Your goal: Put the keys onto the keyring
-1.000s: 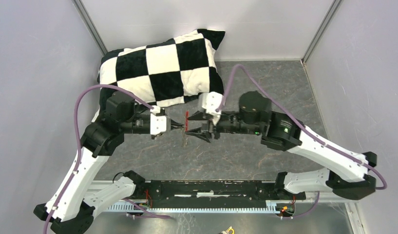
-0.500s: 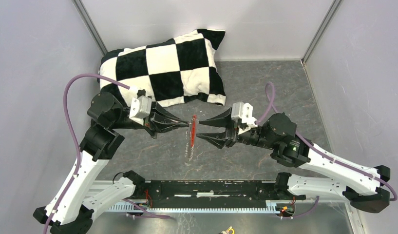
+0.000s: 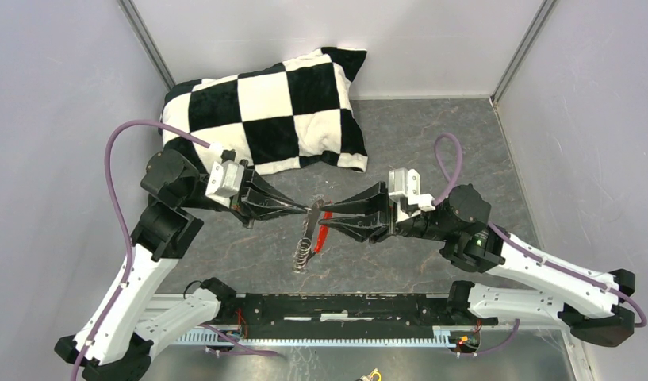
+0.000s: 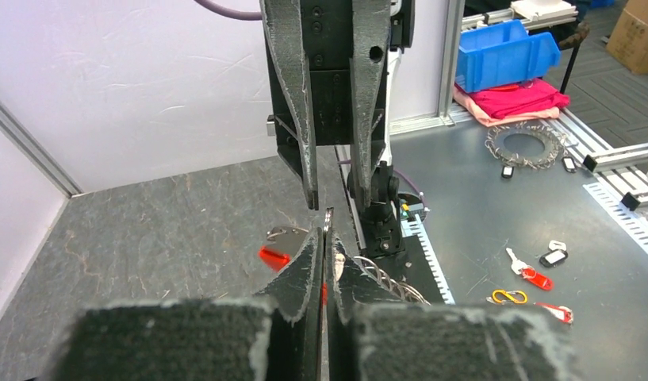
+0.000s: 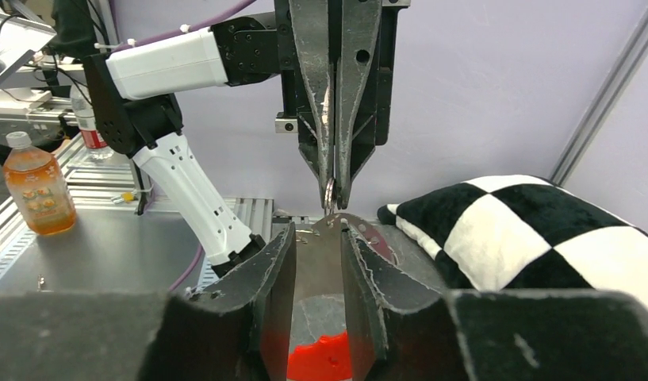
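The keyring hangs in the air between my two grippers. My left gripper [image 3: 307,209] is shut on its thin silvery ring [image 4: 327,218]. Below the ring hang a flat grey metal piece [image 3: 313,216], the curved red fob [image 3: 324,236] and a silvery chain [image 3: 302,255]. My right gripper [image 3: 327,216] faces the left one tip to tip. Its jaws stand apart on either side of the ring, and in the right wrist view the grey piece and the red fob [image 5: 320,359] show between its fingers [image 5: 281,270]. I cannot make out the keys in any view.
A black-and-white checkered pillow [image 3: 265,111] lies at the back of the grey table [image 3: 431,143]. White walls close the sides. Outside the cell are a juice bottle [image 5: 36,186], a blue bin [image 4: 507,48] and small red-tagged items [image 4: 533,276] on a metal bench.
The grippers have stayed close tip to tip. The red fob has swung from upright to slanted, showing a grey piece. The right jaws have narrowed.
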Action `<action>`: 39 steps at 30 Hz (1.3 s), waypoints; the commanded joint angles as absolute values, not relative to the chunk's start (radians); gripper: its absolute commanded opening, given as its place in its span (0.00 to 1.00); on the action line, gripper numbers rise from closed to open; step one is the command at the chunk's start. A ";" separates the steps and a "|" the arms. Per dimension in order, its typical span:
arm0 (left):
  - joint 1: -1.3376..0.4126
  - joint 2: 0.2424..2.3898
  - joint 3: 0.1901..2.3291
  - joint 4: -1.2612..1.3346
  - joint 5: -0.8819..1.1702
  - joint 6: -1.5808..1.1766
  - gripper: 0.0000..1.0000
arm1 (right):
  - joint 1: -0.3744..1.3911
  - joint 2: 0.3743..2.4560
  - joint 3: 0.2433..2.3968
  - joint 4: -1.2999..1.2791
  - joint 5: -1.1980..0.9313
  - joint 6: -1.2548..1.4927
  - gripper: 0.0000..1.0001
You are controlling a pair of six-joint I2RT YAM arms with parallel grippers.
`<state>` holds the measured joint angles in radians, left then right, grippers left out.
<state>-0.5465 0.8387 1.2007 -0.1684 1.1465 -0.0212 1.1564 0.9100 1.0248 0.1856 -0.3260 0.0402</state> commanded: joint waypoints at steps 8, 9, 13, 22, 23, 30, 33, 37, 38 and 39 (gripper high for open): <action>-0.547 0.806 1.183 -0.134 1.170 0.119 0.02 | 1.154 0.963 1.079 0.256 -0.379 0.070 0.31; -0.546 0.803 1.178 -0.134 1.168 0.123 0.02 | 1.152 0.966 1.080 0.260 -0.374 0.071 0.31; -0.546 0.799 1.171 -0.157 1.167 0.144 0.02 | 1.154 0.983 1.087 0.268 -0.356 0.078 0.30; -0.546 0.792 1.164 -0.181 1.162 0.173 0.02 | 1.154 1.008 1.099 0.257 -0.334 0.082 0.09; -0.546 0.790 1.164 -0.188 1.159 0.178 0.02 | 1.154 1.013 1.107 0.242 -0.327 0.077 0.02; -0.546 0.796 1.192 -0.339 1.103 0.282 0.14 | 1.153 1.036 1.218 -0.043 -0.228 -0.027 0.01; -0.546 0.814 1.225 -0.524 1.046 0.454 0.38 | 1.153 1.058 1.290 -0.182 -0.178 -0.069 0.00; -0.546 0.847 1.246 -0.683 0.957 0.578 0.47 | 1.155 1.121 1.382 -0.373 -0.131 -0.117 0.01; -0.546 0.855 1.247 -0.696 0.935 0.580 0.47 | 1.154 1.137 1.401 -0.408 -0.123 -0.130 0.01; -0.546 0.860 1.247 -0.702 0.915 0.585 0.47 | 1.154 1.157 1.417 -0.449 -0.112 -0.136 0.01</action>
<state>-0.5457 0.8333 1.2118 -0.5484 1.0222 0.4362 1.1564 1.1080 1.3293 -0.2611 -0.1879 -0.0673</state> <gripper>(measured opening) 0.470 0.011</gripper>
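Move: Pinched in the left fingertips, practically at that hand's point, is the small metal loop of the keyring. From the open right fingers it lies about 3 cm to the left and 1 cm ahead, at nearly the same height. The red grip hangs about 6 cm below the right hand, some 2 cm back and 1 cm left. The wire coil is about 6 cm back of that hand, 5 cm left and 8 cm down. Easing left about 2.5 cm to the metal loop, the right hand shuts its half-open fingers and pinches the loop while the left hand holds it almost still. Then the left fingers open and let go. Both hands travel forward and down together, the left ending some 5 cm lower, the right about 3 cm forward and 2.5 cm down with its fingers dipping some 20 degrees. ##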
